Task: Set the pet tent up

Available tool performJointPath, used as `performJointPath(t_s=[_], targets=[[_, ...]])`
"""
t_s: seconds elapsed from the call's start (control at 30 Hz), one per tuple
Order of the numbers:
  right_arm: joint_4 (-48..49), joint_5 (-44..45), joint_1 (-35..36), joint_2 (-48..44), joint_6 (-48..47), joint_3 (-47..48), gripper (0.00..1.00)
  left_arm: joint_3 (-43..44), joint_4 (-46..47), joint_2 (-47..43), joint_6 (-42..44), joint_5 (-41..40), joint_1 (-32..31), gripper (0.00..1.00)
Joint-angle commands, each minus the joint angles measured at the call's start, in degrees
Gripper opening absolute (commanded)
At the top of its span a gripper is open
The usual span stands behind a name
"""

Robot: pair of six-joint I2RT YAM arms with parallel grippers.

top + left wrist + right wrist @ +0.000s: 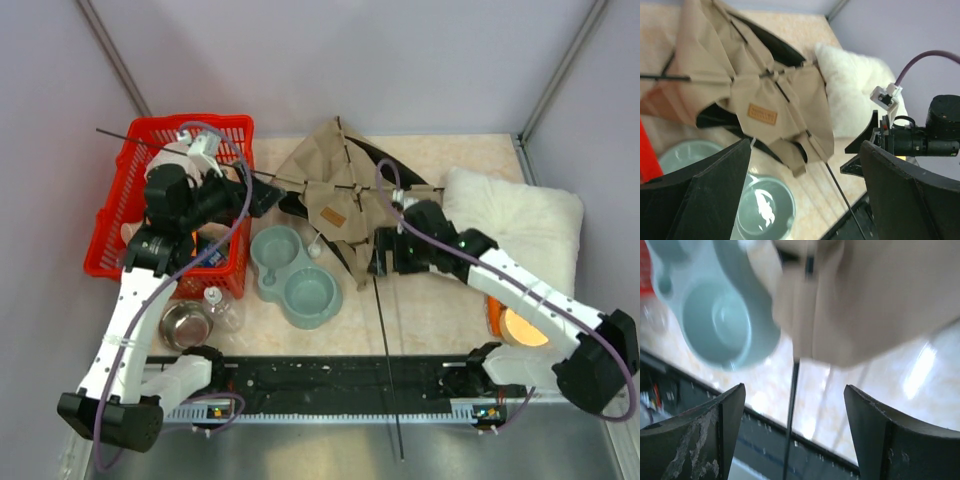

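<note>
The pet tent [335,190] lies collapsed at the back middle of the table, tan fabric with black lining and a brown label [762,114]. One thin dark pole [388,360] runs from its lower edge past the table's front edge. My left gripper [268,198] hovers open at the tent's left edge with nothing between its fingers. In the left wrist view the left gripper [805,150] looks onto the tent [765,85]. My right gripper [385,250] stands open at the tent's lower right corner. The pole [792,415] passes below the right gripper's [795,390] fingertips without touching them.
A red basket [170,200] stands at the left under my left arm. A grey-green double bowl [295,275] sits just in front of the tent. A fluffy white cushion [520,225] lies at the right. A steel bowl [185,322] and a small jar [222,305] stand front left.
</note>
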Motion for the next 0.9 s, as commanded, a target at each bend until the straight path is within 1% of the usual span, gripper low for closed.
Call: performJointPath(t_s=[0.0,0.07,0.13,0.23,0.33,0.37,0.47,0.5,0.57,0.6,0.77,0.87], targets=[[-1.51,-12.81,3.58,-6.48,1.01,-11.77,0.79,-5.59,0.21,-0.45,-2.3,3.22,-3.57,0.94],[1.65,-15.26,6.83,-8.94,3.64,-16.6,0.77,-7.26,-0.41,0.77,-3.18,2.09,-7.25,0.94],[5.77,-16.15,10.25,-10.7,6.19,-20.92,0.74,-8.84,-0.5,1.83,-3.8,-0.72,-12.08,0.93],[10.44,-16.15,13.16,-13.16,9.8,-26.46,0.62,-11.39,0.81,2.97,-5.9,-6.08,-17.45,0.93],[16.23,-17.03,13.7,-16.49,12.7,-31.21,0.36,-14.29,2.84,3.68,-9.42,-9.68,-19.57,0.92],[17.91,-16.68,13.7,-17.73,13.93,-32.35,0.31,-15.17,3.19,3.51,-10.38,-10.83,-20.01,0.91],[22.13,-15.46,13.7,-20.81,15.87,-33.94,0.08,-16.84,3.81,2.45,-12.32,-13.65,-20.28,0.92],[22.75,-14.84,13.78,-21.08,16.31,-33.6,0.04,-17.11,3.9,1.84,-12.68,-14.7,-20.45,0.93],[22.58,-13.61,13.7,-20.64,17.19,-31.84,0.0,-17.55,4.33,0.61,-12.86,-15.76,-20.37,0.96],[22.84,-13.52,13.78,-20.2,17.54,-30.7,0.0,-17.55,4.34,0.08,-12.85,-16.37,-20.37,0.99],[21.36,-9.48,13.7,-18.97,21.14,-23.15,0.0,-16.76,2.76,-2.91,-11.01,-21.46,-20.46,0.99],[19.6,-6.4,13.7,-18.09,22.64,-18.4,0.0,-15.97,1.88,-3.61,-10.39,-22.44,-20.46,0.99]])
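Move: The loose stretch of the tent pole that my right hand wants lies about 16 cm behind it, 1 cm left and 10 cm lower. From that hand the tent's middle is some 20 cm ahead and 4 cm left, the pet bowl roughly 22 cm left and 6 cm ahead. From my left hand the tent's near corner is about 20 cm right, 5 cm ahead and 32 cm down; the pet bowl sits nearly below, 3 cm ahead and 3 cm right. I pull my open right hand back about 16 cm and down 10 cm, away from the tent, and shut the fingers on the loose pole, then lift it some 6 cm, easing left and rolling my left side up. Meanwhile my wide-open left hand drops about 15 cm, swings right and a little back towards the tent's near corner, tipping down some 25 degrees, then rises slightly. ##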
